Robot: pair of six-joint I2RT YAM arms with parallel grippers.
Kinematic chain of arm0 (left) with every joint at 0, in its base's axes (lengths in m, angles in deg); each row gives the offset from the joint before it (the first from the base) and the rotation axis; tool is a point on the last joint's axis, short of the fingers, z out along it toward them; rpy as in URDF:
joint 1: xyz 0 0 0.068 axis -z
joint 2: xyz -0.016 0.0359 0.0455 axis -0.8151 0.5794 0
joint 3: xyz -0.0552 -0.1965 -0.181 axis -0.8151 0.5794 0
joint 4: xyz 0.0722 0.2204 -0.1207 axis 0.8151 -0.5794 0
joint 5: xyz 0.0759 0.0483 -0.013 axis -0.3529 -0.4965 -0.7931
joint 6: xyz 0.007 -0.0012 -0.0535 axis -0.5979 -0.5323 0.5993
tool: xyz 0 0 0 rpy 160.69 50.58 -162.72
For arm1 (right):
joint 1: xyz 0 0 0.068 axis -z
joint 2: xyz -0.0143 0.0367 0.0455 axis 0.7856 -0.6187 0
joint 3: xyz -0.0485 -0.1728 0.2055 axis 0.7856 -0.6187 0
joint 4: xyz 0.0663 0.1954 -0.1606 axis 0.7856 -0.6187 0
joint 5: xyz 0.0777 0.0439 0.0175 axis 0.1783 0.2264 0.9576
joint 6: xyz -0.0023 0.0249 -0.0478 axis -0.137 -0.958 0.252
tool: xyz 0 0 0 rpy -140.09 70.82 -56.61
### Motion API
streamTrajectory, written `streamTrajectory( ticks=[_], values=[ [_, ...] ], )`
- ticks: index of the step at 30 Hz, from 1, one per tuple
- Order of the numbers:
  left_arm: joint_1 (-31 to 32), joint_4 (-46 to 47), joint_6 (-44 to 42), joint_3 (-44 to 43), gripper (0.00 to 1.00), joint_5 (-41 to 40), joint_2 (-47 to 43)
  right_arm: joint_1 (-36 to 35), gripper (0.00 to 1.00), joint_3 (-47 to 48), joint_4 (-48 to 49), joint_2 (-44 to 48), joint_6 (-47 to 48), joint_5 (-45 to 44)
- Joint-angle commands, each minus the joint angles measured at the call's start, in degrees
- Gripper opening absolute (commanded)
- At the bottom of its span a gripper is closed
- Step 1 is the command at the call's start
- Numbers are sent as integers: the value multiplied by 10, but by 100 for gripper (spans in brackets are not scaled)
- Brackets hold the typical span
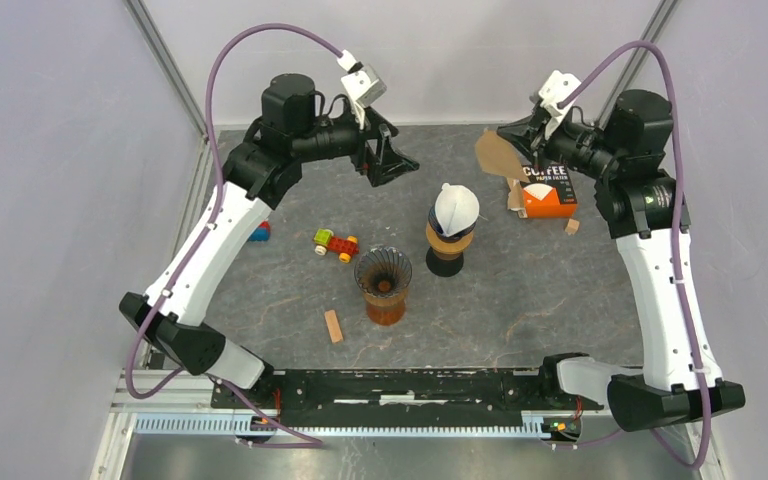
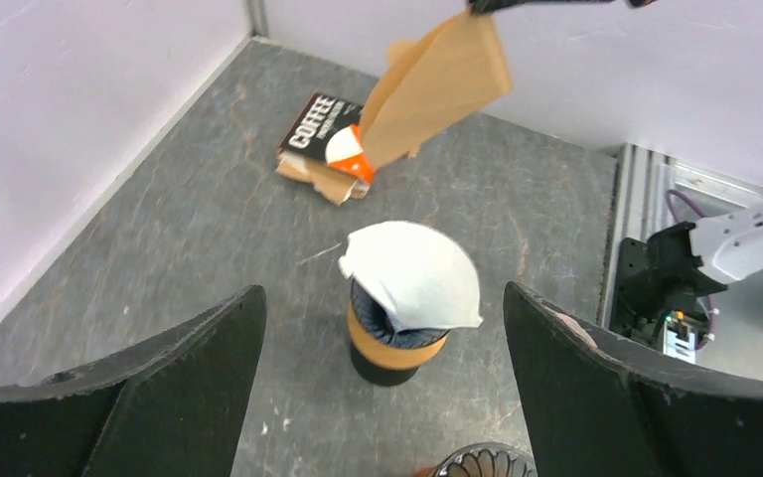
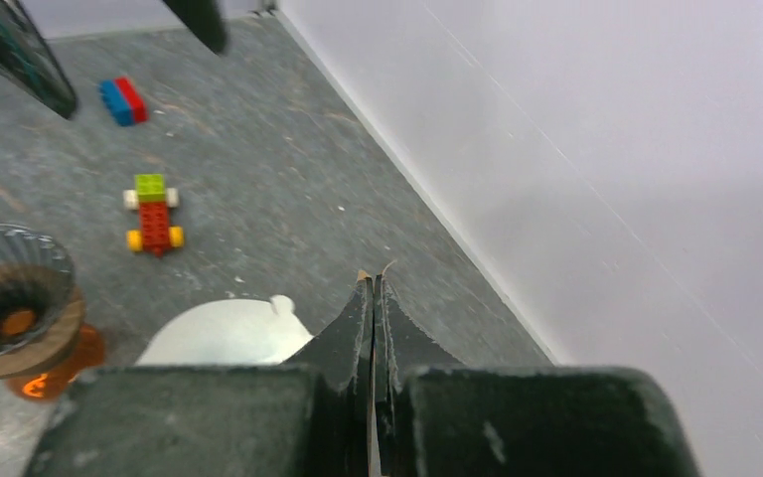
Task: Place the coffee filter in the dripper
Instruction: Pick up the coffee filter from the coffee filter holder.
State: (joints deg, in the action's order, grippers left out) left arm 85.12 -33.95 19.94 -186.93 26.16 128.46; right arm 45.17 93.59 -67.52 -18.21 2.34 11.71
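My right gripper [image 1: 512,134] is shut on a brown paper coffee filter [image 1: 496,155] and holds it in the air at the back right; the same coffee filter [image 2: 437,84] hangs at the top of the left wrist view, and only its thin edge shows between the right fingers [image 3: 358,318]. A ribbed glass dripper [image 1: 383,272] on an amber base stands mid-table. Behind it, a white filter [image 1: 456,207] lies askew over a dark ribbed cup with an orange band [image 1: 449,238]. My left gripper [image 1: 398,165] hovers open left of that cup, holding nothing.
An orange and black coffee filter box [image 1: 547,190] lies at the back right, with a brown scrap [image 1: 571,227] next to it. A toy brick car [image 1: 335,243], a blue and red brick [image 1: 260,232] and a small wooden block [image 1: 333,326] lie left of the dripper.
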Motion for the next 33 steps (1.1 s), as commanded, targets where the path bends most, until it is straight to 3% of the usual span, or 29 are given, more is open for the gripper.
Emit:
streamTrajectory(
  ticks=[1,7,14,24,33],
  values=[
    [29,46,-45,-32,94,64,32,-23,0,-6,-4,15,-25,52],
    [76,37,-122,-84,97,89,96,-52,0,-15,-2,23,-42,67],
    [87,9,-185,-147,98,126,146,-64,0,-18,1,32,-53,76],
    [93,-2,-175,-196,78,218,188,-66,0,-19,-5,38,-53,74],
    [93,-13,-168,-208,42,249,202,-67,0,-21,-4,43,-55,71]
  ],
)
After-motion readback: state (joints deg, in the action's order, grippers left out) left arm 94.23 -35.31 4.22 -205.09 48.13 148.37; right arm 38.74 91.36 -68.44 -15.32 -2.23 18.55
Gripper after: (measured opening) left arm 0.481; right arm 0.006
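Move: Some 17 cm to the left gripper's right, about 1 cm ahead and 3 cm lower, hangs the brown coffee filter that the right fingers hold. The open left gripper lies about 16 cm left of the right hand, 2 cm back and 2 cm lower. From the left hand, the white filter in the blue dripper stands 5 cm back, 9 cm right and 14 cm down; the smoked dripper is 16 cm back, 4 cm left and 18 cm down. Swinging right about 11 cm and some 4 cm back, the left hand goes to the brown coffee filter, turning about 30 degrees clockwise; its wide-open fingers then narrow to about half open around the hanging paper, contact not visible. The right hand, still pinching the filter's upper end, brings it about 5 cm back and 5 cm left to meet them, turning slightly counter-clockwise, then holds still. ##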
